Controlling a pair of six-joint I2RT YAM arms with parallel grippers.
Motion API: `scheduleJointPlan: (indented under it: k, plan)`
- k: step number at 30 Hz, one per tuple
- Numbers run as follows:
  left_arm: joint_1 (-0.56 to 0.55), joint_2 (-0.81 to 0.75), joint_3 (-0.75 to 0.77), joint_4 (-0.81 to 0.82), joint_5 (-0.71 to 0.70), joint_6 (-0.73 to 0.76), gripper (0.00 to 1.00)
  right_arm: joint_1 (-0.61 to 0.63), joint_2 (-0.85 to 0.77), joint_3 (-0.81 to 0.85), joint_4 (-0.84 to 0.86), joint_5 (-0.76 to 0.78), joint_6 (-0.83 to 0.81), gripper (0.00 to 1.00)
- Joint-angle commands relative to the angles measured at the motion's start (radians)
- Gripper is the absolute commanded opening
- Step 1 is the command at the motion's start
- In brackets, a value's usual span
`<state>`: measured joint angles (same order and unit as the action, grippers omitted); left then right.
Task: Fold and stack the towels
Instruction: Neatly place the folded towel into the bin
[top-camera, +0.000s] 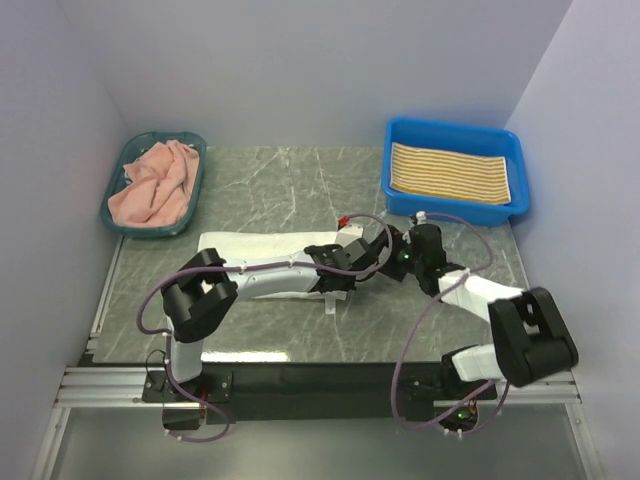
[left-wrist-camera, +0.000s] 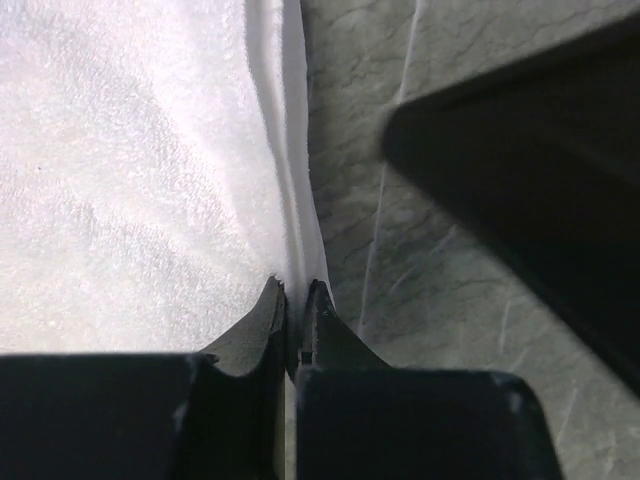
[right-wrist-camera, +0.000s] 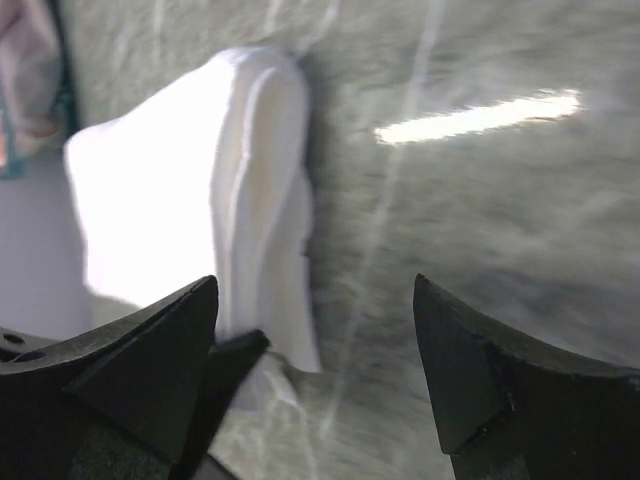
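A plain white towel (top-camera: 250, 247) lies flat on the middle of the table under my left arm. My left gripper (top-camera: 347, 263) is at its right edge, and the left wrist view shows the left gripper (left-wrist-camera: 296, 292) shut on the white towel's (left-wrist-camera: 130, 180) folded edge. Just right of it, my right gripper (top-camera: 386, 249) faces that edge. In the right wrist view the right gripper (right-wrist-camera: 312, 300) is open beside the white towel (right-wrist-camera: 190, 190), touching nothing. A salmon pink towel (top-camera: 155, 183) lies crumpled in a teal basket. A folded yellow-and-white striped towel (top-camera: 450, 172) lies in a blue bin.
The teal basket (top-camera: 113, 212) stands at the back left, the blue bin (top-camera: 400, 135) at the back right. Grey marble table (top-camera: 285, 180) shows between them. Both arms meet over the table's middle, cables looping around them. Walls close in left, right and back.
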<state>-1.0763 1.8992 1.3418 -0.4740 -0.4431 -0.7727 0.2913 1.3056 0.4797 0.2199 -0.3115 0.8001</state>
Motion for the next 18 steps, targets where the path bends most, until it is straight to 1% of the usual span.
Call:
scheduleJointPlan:
  k: [1,5,8,10,11,13,14,16,17,18]
  plan:
    - [0.007,-0.061,-0.016,0.087,0.044,0.035,0.01,0.034,0.105,0.062,0.169,-0.15,0.102,0.86]
    - [0.016,-0.078,-0.021,0.094,0.05,0.042,0.01,0.08,0.196,0.088,0.199,-0.143,0.143,0.86]
    - [0.019,-0.068,-0.017,0.086,0.05,0.041,0.01,0.078,0.198,0.06,0.205,-0.081,0.149,0.86]
    - [0.019,-0.048,-0.004,0.069,0.058,0.035,0.04,0.08,0.182,0.054,0.176,-0.046,0.122,0.86]
    - [0.019,-0.02,0.002,0.061,0.06,0.027,0.11,0.078,0.172,0.047,0.164,-0.006,0.113,0.86]
    - [0.015,0.009,0.02,0.045,0.064,0.02,0.2,0.065,0.135,0.034,0.129,0.032,0.091,0.86]
    - [0.01,0.03,0.023,0.043,0.058,0.013,0.28,0.06,0.121,0.03,0.11,0.049,0.082,0.86]
    - [-0.005,0.047,0.037,0.029,0.047,0.007,0.4,0.033,0.077,0.03,0.044,0.11,0.041,0.86]
    - [-0.01,0.06,0.045,0.018,0.029,0.0,0.57,0.025,0.06,0.034,0.021,0.136,0.022,0.86]
    - [-0.016,0.066,0.066,0.006,0.014,-0.003,0.64,0.017,0.029,0.037,-0.023,0.181,0.005,0.86]
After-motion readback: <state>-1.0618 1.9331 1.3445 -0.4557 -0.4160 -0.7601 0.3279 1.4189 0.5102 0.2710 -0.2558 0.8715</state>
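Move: The left hand already holds the white towel's right edge, pinched at its hand point and a few centimetres off the table; the towel's middle lies some 19 cm to this hand's left, about 1 cm ahead and 4 below, and its tag about 8 cm back, 7 left and 5 below. From the open right hand, that right edge is about 7 cm left, 4 back and 3 below, while the blue bin lies roughly 18 cm ahead, 16 right and 3 below. With the towel's right edge still pinched, the left hand lifts barely 1 cm and pauses, then sinks about 2 cm towards the table as its fingers open past half and let the edge go. The right hand, fingers kept wide open, swings about 5 cm left towards the left hand and the towel's right end while dropping some 1.5 cm, then draws most of the way back right, its small roll of under 10 degrees unwinding as it edges about 1 cm forward. ##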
